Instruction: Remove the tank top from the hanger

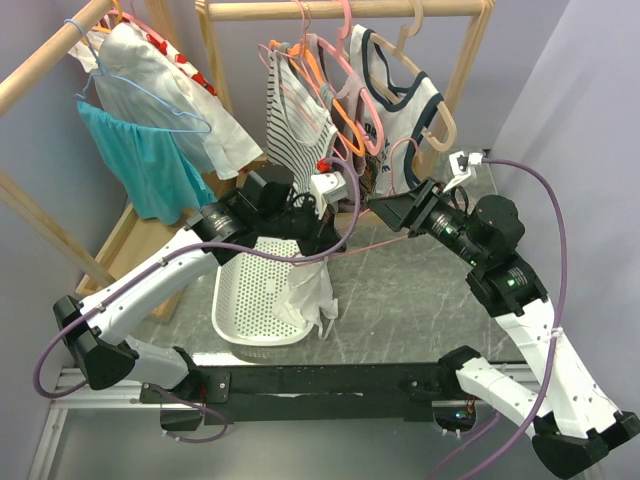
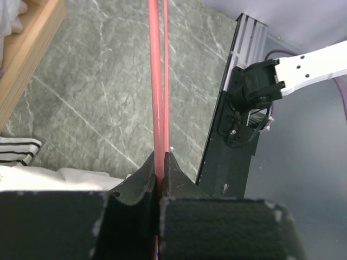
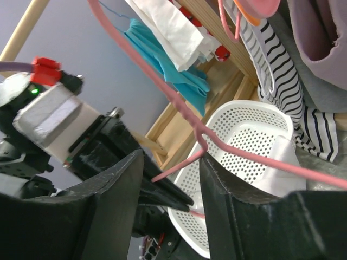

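Observation:
A thin pink hanger (image 1: 365,243) is held well above the table between both arms. My left gripper (image 1: 330,248) is shut on its wire, which runs up between the closed jaws (image 2: 161,157) as two pink strands (image 2: 157,81). The white tank top (image 1: 312,290) hangs bunched from the hanger over the basket's right rim, and shows again as white cloth (image 3: 279,162) (image 2: 65,177). My right gripper (image 1: 378,207) stands open around the hanger's twisted neck (image 3: 201,142). The wire (image 3: 255,157) touches the right-hand finger (image 3: 227,184) and crosses the gap between its tips (image 3: 172,157).
A white perforated basket (image 1: 245,300) (image 3: 238,116) lies on the grey marble table under the left arm. Behind it a wooden rack (image 1: 330,10) carries a striped top (image 1: 295,110), a navy-trimmed white top (image 1: 400,100), a teal garment (image 1: 135,160) and a white shirt (image 1: 170,80).

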Motion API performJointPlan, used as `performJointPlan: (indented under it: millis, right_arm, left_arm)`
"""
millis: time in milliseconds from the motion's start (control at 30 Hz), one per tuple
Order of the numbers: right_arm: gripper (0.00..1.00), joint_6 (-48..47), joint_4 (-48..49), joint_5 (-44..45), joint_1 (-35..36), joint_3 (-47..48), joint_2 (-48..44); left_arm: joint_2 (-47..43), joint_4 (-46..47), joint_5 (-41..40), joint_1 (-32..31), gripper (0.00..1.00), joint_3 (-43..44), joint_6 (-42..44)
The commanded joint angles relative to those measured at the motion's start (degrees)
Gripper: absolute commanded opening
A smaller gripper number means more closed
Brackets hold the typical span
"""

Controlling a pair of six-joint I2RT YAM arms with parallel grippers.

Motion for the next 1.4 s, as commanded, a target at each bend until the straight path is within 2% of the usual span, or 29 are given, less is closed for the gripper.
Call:
performJointPlan:
  millis: [0,167,200,233,267,300,367,533,600,633,767,867,967,1233,1267,1300,1333,1367]
  right_arm:
    - [0.51,0.0,3.2,2.6,1.1,-0.4,0.4]
    - [0.46,-1.2,1.2,5.1,1.3,-0.9,0.1]
    - [0.35,-1.4,1.4,5.1,1.3,-1.3,-0.1]
    - [0.3,-1.4,1.4,5.3,1.3,-1.4,-0.1]
    - [0.16,-1.5,1.5,5.6,1.4,-1.5,-0.4]
    - [0.08,-1.5,1.5,6.0,1.3,-1.6,-0.8]
    - [0.0,-1.4,1.8,6.8,1.3,-1.9,-1.6]
    - [0.0,-0.3,2.4,8.6,1.4,-3.0,-2.5]
    - [0.0,0.0,3.0,9.1,1.3,-4.1,-3.2]
    - [0.0,0.1,3.1,9.3,1.3,-4.4,-3.4]
    - [0.0,0.7,3.2,10.1,1.3,-5.0,-4.1]
    - [0.0,0.6,3.0,11.0,1.3,-5.0,-4.5]
    - [0.0,0.3,2.6,11.9,1.3,-4.8,-4.7]
    - [0.0,-0.9,1.8,14.2,1.2,-4.3,-4.8]
    - [0.0,-1.0,1.6,14.5,1.3,-4.0,-4.7]
    - [0.0,-1.5,1.2,15.0,1.2,-3.8,-4.6]
    - [0.0,-1.7,0.9,15.2,1.2,-3.7,-4.4]
    - [0.0,-1.9,0.8,15.4,1.2,-3.5,-4.3]
  left_arm:
    - [-0.1,3.8,-0.2,-1.7,0.01,3.0,-0.9]
    - [-0.6,4.2,0.3,-1.9,0.01,3.2,-0.6]
    - [-0.5,4.0,0.3,-2.0,0.01,3.4,-0.4]
    - [-0.5,3.4,0.2,-2.0,0.01,3.4,-0.3]
    - [-0.3,3.1,-0.1,-2.0,0.01,3.5,0.0]
    - [-0.3,2.7,-0.5,-1.9,0.01,3.5,0.4]
    - [-0.2,2.5,-0.7,-2.0,0.01,3.3,0.7]
    - [-0.9,3.9,-0.5,-2.0,0.21,2.0,0.6]
    - [-1.4,4.7,-0.6,-2.0,0.34,1.4,0.4]
    - [-1.6,5.0,-0.6,-2.0,0.35,1.2,0.5]
    - [-1.3,5.0,-0.1,-2.0,0.3,0.9,0.4]
    - [-0.5,3.9,0.4,-2.0,0.16,0.7,0.5]
    - [0.1,2.6,-0.3,-2.0,0.18,0.4,0.5]
    - [-5.1,-0.6,-5.5,-2.0,0.41,-3.1,1.0]
    - [-5.7,-2.0,-5.9,-1.9,0.5,-3.9,0.9]
    - [-7.3,-2.3,-7.5,-1.9,0.67,-4.3,0.3]
    - [-8.5,-1.9,-8.0,-1.9,0.96,-4.9,-0.3]
    - [-9.8,-0.3,-8.1,-1.8,0.99,-6.7,-0.5]
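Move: The hanger's neck, just under the hook, sits at the mouth of my open right fingers, about 2 cm ahead and level with them. From my left hand, shut on the pink hanger near its left corner, that neck is some 10 cm right, 4 cm ahead and 8 cm higher. The white tank top hangs roughly 12 cm below my left hand, 4 cm to its left and 2 cm ahead; the basket's middle is some 13 cm left, 7 cm ahead and 25 cm down. I nudge my right hand about 1 cm forward and down and shut its fingers on the base of the hanger's neck, while my left keeps its grip. Only then do I open my left fingers and let go of the hanger, spreading them wide while drawing left and down about 2 cm. My right, still pinching, eases right and down about 2 cm each, turning some 10 degrees clockwise. ##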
